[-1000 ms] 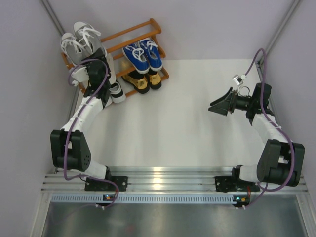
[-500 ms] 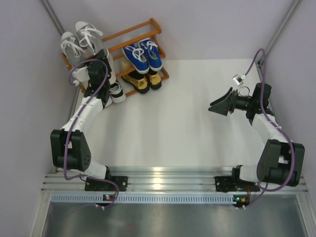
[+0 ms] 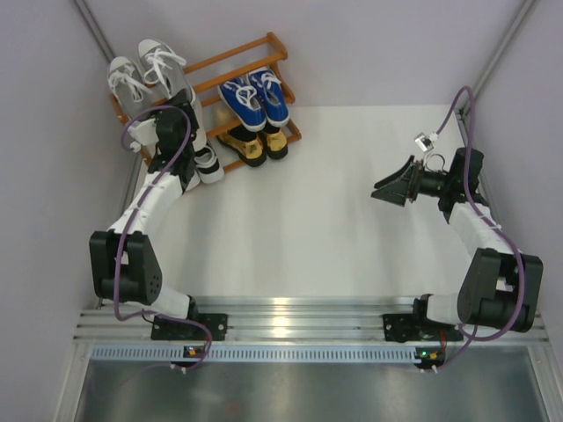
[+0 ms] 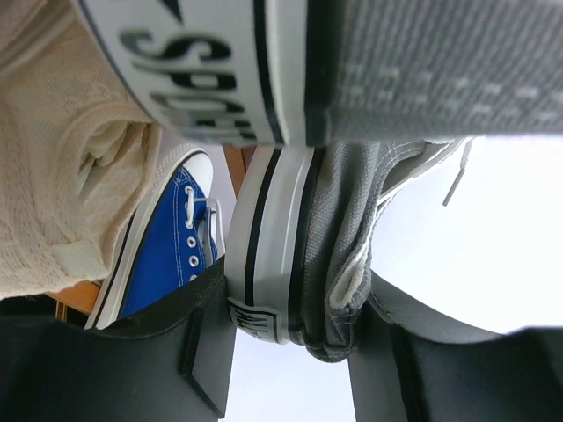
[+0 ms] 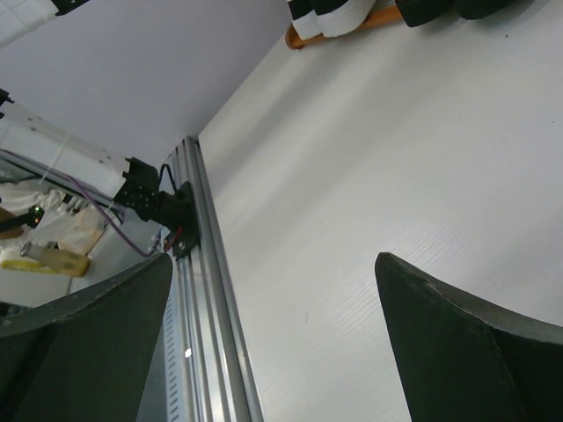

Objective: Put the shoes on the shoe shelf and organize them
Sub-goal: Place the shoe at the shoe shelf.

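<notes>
The orange-brown shoe shelf (image 3: 251,46) stands at the far left corner. A grey sneaker (image 3: 130,81) lies on its left end, and a second grey sneaker (image 3: 165,69) beside it has my left gripper (image 3: 186,105) shut on its heel. The left wrist view shows this heel (image 4: 327,264) pinched between both fingers of the left gripper (image 4: 290,309). Blue canvas sneakers (image 3: 255,98) sit on a middle tier, gold loafers (image 3: 252,146) below them, and a black-and-white sneaker (image 3: 209,164) at the low left. My right gripper (image 3: 388,190) hangs open above the table with nothing in it.
A beige shoe (image 4: 53,176) and a white sole with dark lettering (image 4: 198,83) crowd the left wrist view. The purple side wall (image 3: 44,158) runs close to the shelf. The aluminium rail (image 5: 207,290) shows between the fingers of the right gripper (image 5: 273,264).
My left jaws have narrowed onto the grey sneaker's heel, and that sneaker has shifted slightly. The right arm has not moved.
</notes>
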Controlling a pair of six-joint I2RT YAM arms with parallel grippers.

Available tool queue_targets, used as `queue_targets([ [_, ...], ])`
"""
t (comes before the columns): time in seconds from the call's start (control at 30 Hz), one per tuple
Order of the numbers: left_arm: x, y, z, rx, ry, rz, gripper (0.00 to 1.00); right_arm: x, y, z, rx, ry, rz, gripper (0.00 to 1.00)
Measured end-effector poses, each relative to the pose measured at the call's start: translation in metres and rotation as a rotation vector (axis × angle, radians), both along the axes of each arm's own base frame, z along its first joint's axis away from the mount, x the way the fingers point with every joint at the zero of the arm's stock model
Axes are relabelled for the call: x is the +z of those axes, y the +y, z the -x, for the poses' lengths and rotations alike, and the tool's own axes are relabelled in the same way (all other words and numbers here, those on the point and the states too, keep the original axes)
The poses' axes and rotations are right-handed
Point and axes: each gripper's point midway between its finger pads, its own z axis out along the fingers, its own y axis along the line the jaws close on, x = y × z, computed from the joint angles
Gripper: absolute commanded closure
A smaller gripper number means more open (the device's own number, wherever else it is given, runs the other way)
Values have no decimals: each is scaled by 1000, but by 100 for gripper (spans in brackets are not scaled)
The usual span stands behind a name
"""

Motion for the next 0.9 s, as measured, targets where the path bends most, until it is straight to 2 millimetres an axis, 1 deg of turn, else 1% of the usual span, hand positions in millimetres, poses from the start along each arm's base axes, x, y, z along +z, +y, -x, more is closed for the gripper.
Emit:
queue_targets([
  [0.1,0,6,0,12,0,0,68,0,0,0,0,0,0,1],
  [0.2,0,11,0,23,0,-1,57,0,0,0,0,0,0,1],
  [0.33,0,11,0,22,1,0,46,0,0,0,0,0,0,1],
  [0.37,0,11,0,21,1,1,40,0,0,0,0,0,0,1],
  [0.43,0,12,0,22,-2,1,39,0,0,0,-1,0,0,1],
  [0.5,3,12,0,23,-12,2,34,0,-1,0,-4,0,0,1],
  [0.67,9,11,-1,16,-36,4,28,0,-2,-1,-5,0,0,1],
  [0.7,10,10,-1,11,-39,5,24,0,-2,-1,-5,0,-1,1],
  [0.9,14,8,-1,-2,-51,7,14,0,-2,0,-3,0,-2,1],
])
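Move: The left hand still pinches the heel of the right grey shoe on the top tier of the shoe shelf; that shoe's middle lies about 9 cm ahead and 3 cm left, roughly level. The other grey shoe is 6 cm ahead and 10 cm left. The nearer blue shoe stands some 2 cm ahead, 12 cm right and 10 cm below. From the idle right hand, the held shoe is about 23 cm ahead, 47 cm left and 12 cm higher. The left hand shifts the shoe's heel 1 cm left, then opens its fingers while rising about 1.5 cm. ##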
